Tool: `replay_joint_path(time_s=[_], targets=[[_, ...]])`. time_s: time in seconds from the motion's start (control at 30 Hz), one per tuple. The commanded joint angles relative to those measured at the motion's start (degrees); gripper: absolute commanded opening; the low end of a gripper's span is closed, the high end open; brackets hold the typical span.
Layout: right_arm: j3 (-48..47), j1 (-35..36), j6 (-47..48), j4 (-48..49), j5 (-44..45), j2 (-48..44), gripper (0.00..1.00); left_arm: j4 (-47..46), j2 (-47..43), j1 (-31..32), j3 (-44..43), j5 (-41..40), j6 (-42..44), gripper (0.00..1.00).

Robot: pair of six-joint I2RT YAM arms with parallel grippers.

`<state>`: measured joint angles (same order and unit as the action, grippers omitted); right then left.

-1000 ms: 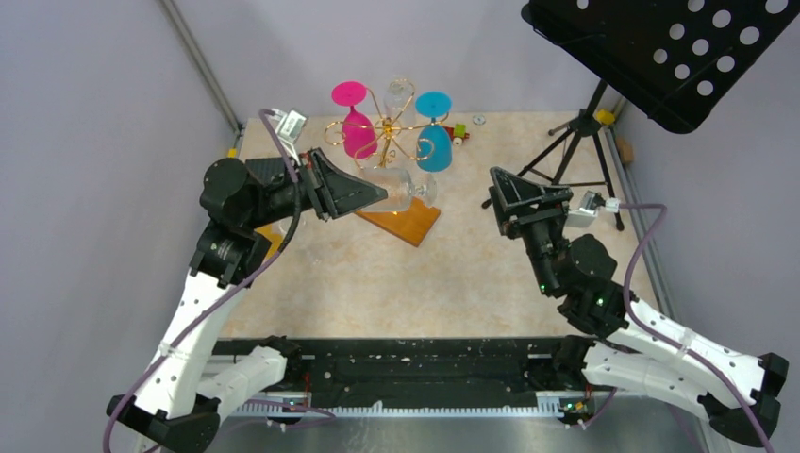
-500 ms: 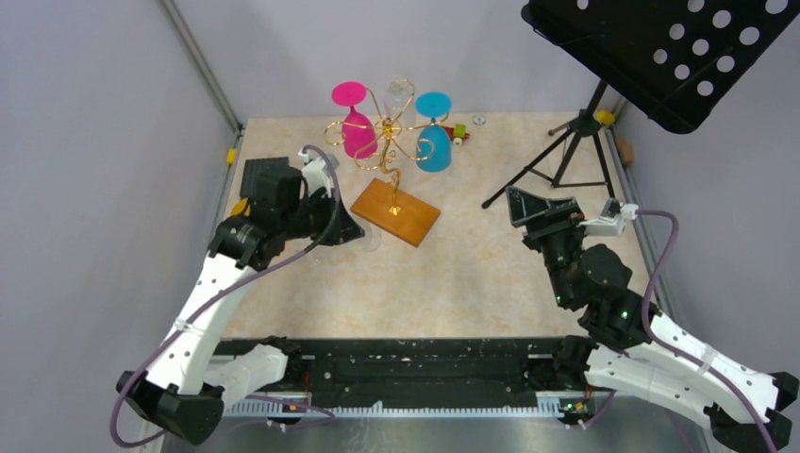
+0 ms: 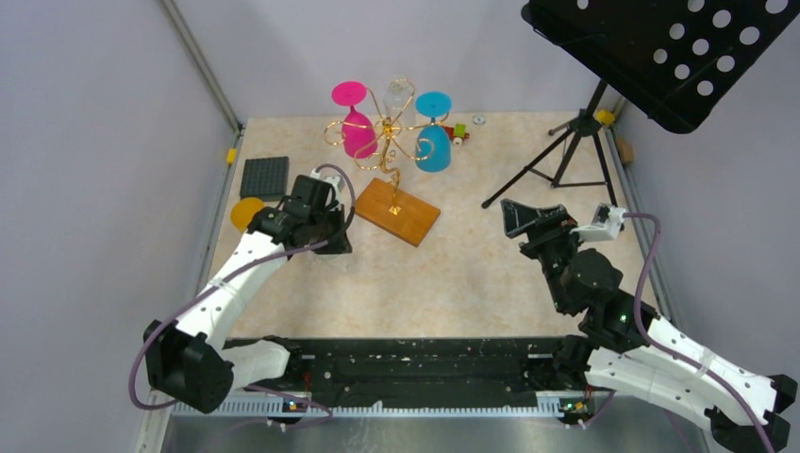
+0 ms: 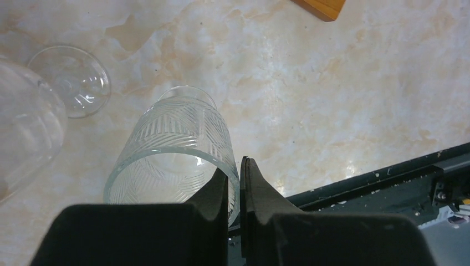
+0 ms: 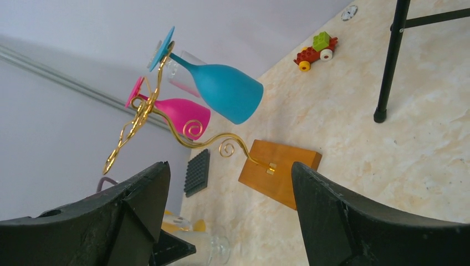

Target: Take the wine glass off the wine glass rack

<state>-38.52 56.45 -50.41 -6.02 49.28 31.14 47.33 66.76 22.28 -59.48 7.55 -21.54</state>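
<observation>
A clear wine glass (image 4: pixel 172 149) with a cut pattern is down at the table. My left gripper (image 4: pixel 235 166) is shut on its rim, one finger inside the bowl and one outside. From above, that gripper (image 3: pixel 332 241) is left of the wine glass rack's wooden base (image 3: pixel 396 210). The gold wire wine glass rack (image 3: pixel 387 132) holds a pink glass (image 3: pixel 357 132), a blue glass (image 3: pixel 434 142) and a clear one (image 3: pixel 398 92), all upside down. My right gripper (image 3: pixel 533 215) stands open and empty, right of the rack (image 5: pixel 166 119).
A second clear glass (image 4: pixel 69 80) lies or stands just left of the held one. A black studded plate (image 3: pixel 263 176) and an orange disc (image 3: pixel 247 212) sit at the left. A black music stand (image 3: pixel 660 47) on a tripod (image 3: pixel 566 160) stands back right, near a toy car (image 3: pixel 459 134).
My left arm has carried the clear glass from the rack down and left to the table. The right gripper has drawn back to the right and opened wider.
</observation>
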Motion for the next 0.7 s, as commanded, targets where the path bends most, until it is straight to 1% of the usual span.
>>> replay_joint_path(time_s=[0.0,0.13,0.3,0.5,0.67], targets=[[1.02,-0.18,1.02,1.46,0.79,-1.71,0.82,-5.40,2.64,0.48,-0.04,-3.68,-0.65,0.00],[1.58,-0.18,0.66,1.74,1.17,-2.46,0.82,-7.26,4.39,0.47,1.38,-5.20,-1.48,0.00],[2.58,-0.20,-1.60,1.26,0.93,-3.08,0.82,-10.26,4.47,0.48,2.73,-9.52,-3.52,0.00],[2.98,-0.17,-2.66,1.06,0.92,-3.51,0.82,-13.04,5.78,0.48,2.97,-8.88,-4.69,0.00],[2.66,-0.20,-3.40,0.07,1.79,-4.14,0.82,-13.16,8.42,0.47,3.14,-9.66,-5.16,0.04]])
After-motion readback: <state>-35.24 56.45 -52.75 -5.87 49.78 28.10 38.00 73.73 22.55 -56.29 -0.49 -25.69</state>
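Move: The left hand already holds the patterned clear glass by its rim, foot tilted downward. The open patch of table it is being lowered to lies about 5 cm ahead, 4 to the right and 15 below. The standing clear glass is some 9 cm ahead and 6 to the left, the yellow glass as far ahead but 14 left; the rack's wooden base sits about 16 ahead, 14 right. From the right hand that patch is roughly 7 cm ahead, 34 left and 31 below. Keeping its pinch on the patterned glass's rim, the left hand sinks about 3.5 cm towards the bare table to the right of the standing clear glass, edging forward as it goes. Its descent then all but levels off and it goes on forward, about 3.5 cm ahead in all, while the wrist turns slightly counter-clockwise, under 10 degrees, and the fingers stay shut. ##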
